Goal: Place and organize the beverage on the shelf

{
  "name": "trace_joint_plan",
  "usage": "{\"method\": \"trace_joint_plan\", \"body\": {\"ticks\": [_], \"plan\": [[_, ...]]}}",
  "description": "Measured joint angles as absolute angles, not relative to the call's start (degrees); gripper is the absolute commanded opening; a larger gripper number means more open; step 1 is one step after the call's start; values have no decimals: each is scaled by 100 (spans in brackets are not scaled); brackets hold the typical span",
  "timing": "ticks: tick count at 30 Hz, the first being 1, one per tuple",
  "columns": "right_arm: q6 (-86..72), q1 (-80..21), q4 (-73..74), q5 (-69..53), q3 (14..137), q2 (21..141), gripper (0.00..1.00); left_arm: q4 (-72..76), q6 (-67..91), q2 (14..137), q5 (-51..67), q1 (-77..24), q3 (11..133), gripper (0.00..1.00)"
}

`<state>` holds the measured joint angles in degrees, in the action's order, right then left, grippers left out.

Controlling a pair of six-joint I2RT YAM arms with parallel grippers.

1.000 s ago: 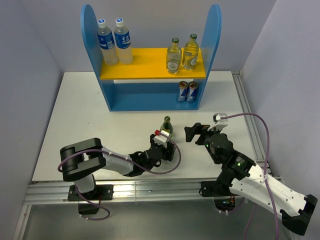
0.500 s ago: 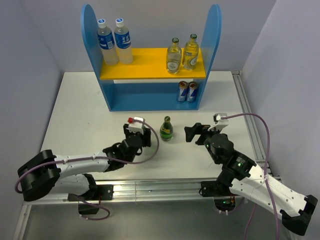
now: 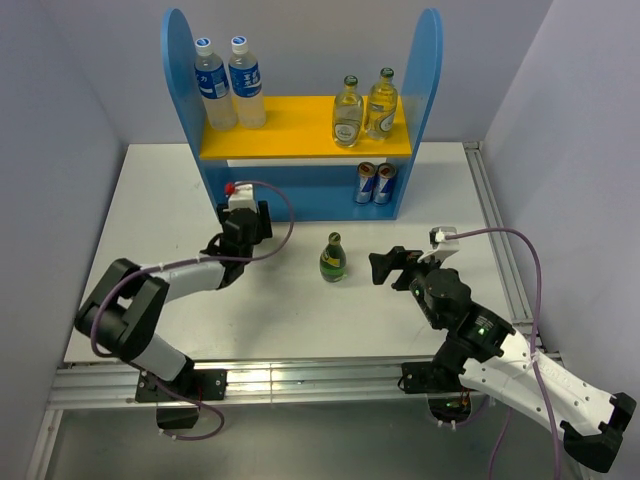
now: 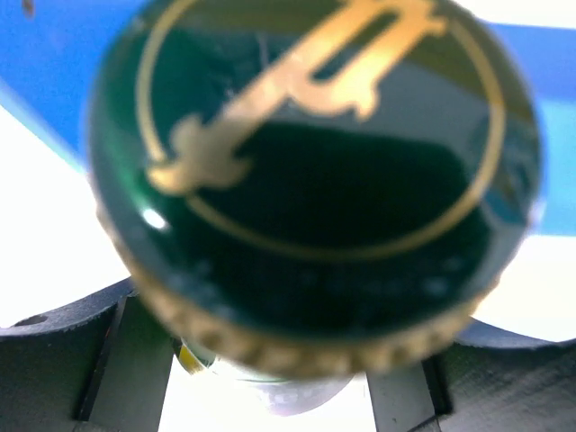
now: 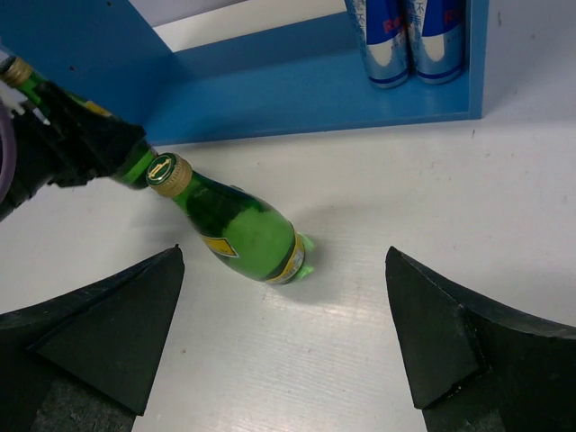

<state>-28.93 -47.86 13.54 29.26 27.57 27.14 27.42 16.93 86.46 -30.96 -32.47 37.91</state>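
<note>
One dark green bottle (image 3: 333,258) (image 5: 247,229) stands upright on the table in front of the shelf (image 3: 300,200). My right gripper (image 3: 385,268) (image 5: 284,254) is open, facing that bottle from a short gap, not touching it. My left gripper (image 3: 243,224) (image 4: 283,382) is shut on a second dark green bottle (image 4: 297,153) (image 5: 18,74), whose gold-rimmed cap fills the left wrist view. It is held at the shelf's lower left corner. On the yellow upper board (image 3: 300,125) stand two clear plastic bottles (image 3: 230,82) and two pale yellowish glass bottles (image 3: 364,108).
Two blue-silver cans (image 3: 374,184) (image 5: 414,36) stand at the right end of the shelf's lower level. The shelf's tall blue side panels (image 3: 178,60) rise on each side. A metal rail (image 3: 495,230) runs along the table's right edge.
My left arm has swung left and away from beside the standing green bottle to the shelf's lower left corner. The standing bottle and the right arm have not moved.
</note>
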Motion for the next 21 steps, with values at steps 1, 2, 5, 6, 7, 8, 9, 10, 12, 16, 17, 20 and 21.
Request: {"method": "trace_joint_plan", "body": {"ticks": [1,2,5,6,7,8,9,10,12,16,17,20,21], "plan": [[-2893,-4786,1352,2926,2757,2714,100,2801,1680,8768,-3013,-3159,3889,0],[-2893,-4786,1352,2923,2757,2714,100,2864,1669,8917,-2917,-3039,4016,0],[-2893,-4786,1343,2917,2757,2718,100,3000,1649,9332,-2674,-2770,4392,0],[-2893,-4786,1339,2912,2757,2720,100,3059,1629,9502,-2602,-2659,4543,0],[-2893,-4786,1334,2910,2757,2724,100,3087,1614,9616,-2534,-2593,4641,0],[-2893,-4786,1332,2910,2757,2729,100,3153,1601,9749,-2475,-2519,4737,0],[-2893,-4786,1332,2908,2757,2735,100,3234,1590,9891,-2414,-2438,4829,0],[-2893,-4786,1330,2910,2757,2744,100,3260,1588,10016,-2362,-2373,4915,0],[-2893,-4786,1332,2910,2757,2764,100,3356,1581,10328,-2283,-2250,5118,0],[-2891,-4786,1328,2910,2757,2808,100,3437,1555,10724,-2231,-2110,5428,0],[-2891,-4786,1328,2910,2757,2818,100,3474,1553,10829,-2217,-2093,5537,0],[-2891,-4786,1326,2910,2757,2849,100,3557,1549,11061,-2239,-2091,5782,1],[-2891,-4786,1323,2910,2757,2858,100,3564,1549,11146,-2239,-2091,5889,4]]}}
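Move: My left hand already holds a green bottle just in front of the shelf unit. The spot for it, at the left end of the blue lower shelf, is about 13 cm ahead, 2 cm left and 10 cm below. The blue side panel stands 13 cm ahead, 8 cm left; the two cans are some 11 cm ahead, 34 cm right; the last green bottle is 7 cm back, 22 cm right. From my right hand the spot lies roughly 30 cm ahead, 31 cm left, 19 cm below. I slide the held bottle forward with my left hand, about 12 cm into the left end of the lower shelf, beneath the yellow board. The first half goes nearly level, then I sink some 2 cm and ease deeper in more slowly. My wrist keeps its attitude and my fingers keep their grip. ##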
